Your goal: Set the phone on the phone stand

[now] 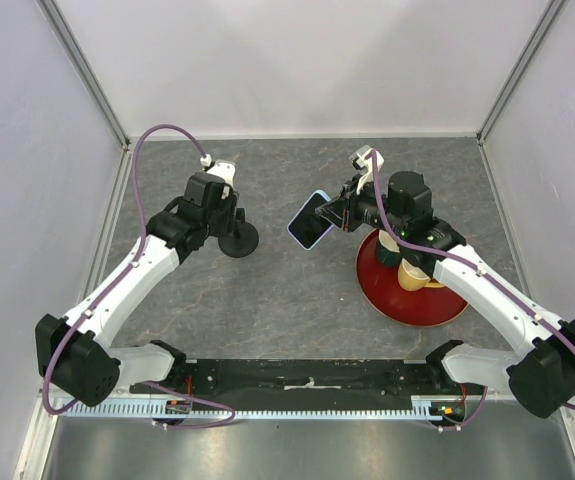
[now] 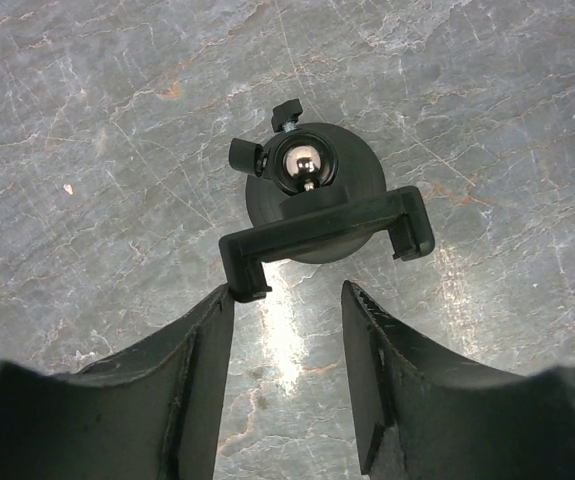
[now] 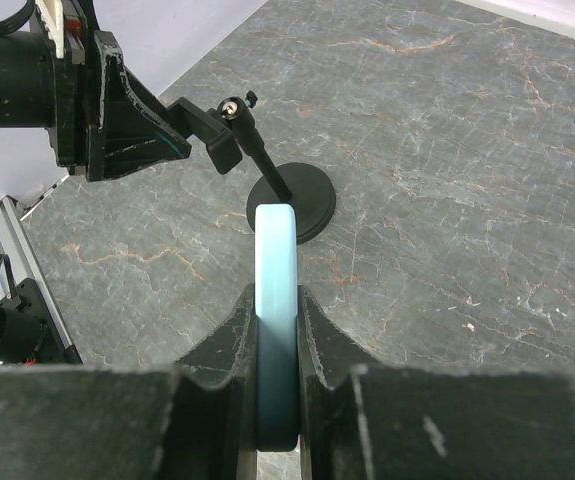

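Note:
The phone (image 1: 310, 220), pale blue, hangs tilted above the table with my right gripper (image 1: 339, 213) shut on it. In the right wrist view its pale blue edge (image 3: 275, 260) stands upright between the pads (image 3: 312, 330). The phone stand (image 1: 239, 241) is black, with a round base (image 2: 312, 190), a ball joint and a clamp bar (image 2: 327, 235). It stands left of the phone. My left gripper (image 2: 287, 300) is open just short of the clamp. Its left fingertip (image 2: 225, 300) touches the clamp's hooked end, and nothing lies between the jaws. From the right wrist the stand (image 3: 292, 195) shows beyond the phone.
A red plate (image 1: 387, 295) with a yellow cup (image 1: 412, 275) lies under the right arm's forearm. White walls enclose the grey marbled table (image 1: 297, 300) on three sides. A black rail (image 1: 297, 375) with the arm bases runs along the near edge.

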`<act>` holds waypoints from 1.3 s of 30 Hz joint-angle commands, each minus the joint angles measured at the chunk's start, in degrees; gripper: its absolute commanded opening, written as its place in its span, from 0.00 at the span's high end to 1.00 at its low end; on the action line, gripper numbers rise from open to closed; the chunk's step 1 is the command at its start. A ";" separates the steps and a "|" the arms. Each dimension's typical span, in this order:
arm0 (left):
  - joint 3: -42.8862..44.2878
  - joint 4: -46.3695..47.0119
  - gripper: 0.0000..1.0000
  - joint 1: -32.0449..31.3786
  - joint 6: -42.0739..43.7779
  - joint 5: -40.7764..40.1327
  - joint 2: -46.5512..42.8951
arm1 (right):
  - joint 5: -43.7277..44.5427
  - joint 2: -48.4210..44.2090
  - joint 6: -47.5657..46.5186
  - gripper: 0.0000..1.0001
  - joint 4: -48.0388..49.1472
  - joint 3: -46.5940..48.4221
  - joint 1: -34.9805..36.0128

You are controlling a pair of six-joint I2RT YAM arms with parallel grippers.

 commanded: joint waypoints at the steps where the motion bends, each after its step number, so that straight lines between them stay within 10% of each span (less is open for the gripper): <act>1: -0.69 2.93 0.49 0.31 3.60 -0.05 -0.38 | -0.81 -0.44 -0.03 1.00 5.96 1.94 -0.03; 21: 0.19 3.72 0.57 0.40 3.52 -3.12 2.52 | -0.99 0.00 0.15 1.00 5.96 2.03 -0.02; 32: -0.86 4.69 0.98 0.48 3.60 -1.99 1.73 | -1.69 0.88 0.15 1.00 5.96 2.38 -0.03; 39: -5.25 7.23 0.98 0.48 5.36 8.64 -3.27 | -0.46 2.46 -3.89 1.00 2.01 3.87 -0.03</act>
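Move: The left hand is right at the phone stand: its clamp bar is centred about 2 cm ahead and 2 cm to the right, 1 cm lower, and the stand's base is some 5 cm ahead, 3 cm right and 14 cm down. The phone hangs roughly 17 cm to its right, 3 cm back and 5 cm higher. From the right hand, which holds the phone, the clamp bar is about 5 cm ahead, 18 cm left and 8 cm below. Down and forward by only about 1 cm each, the left hand settles over the left end of the stand's clamp bar, and its half-open fingers close to nearly shut, pinching that end firmly. The right hand keeps its grip on the phone and late on sinks about 1.5 cm. ##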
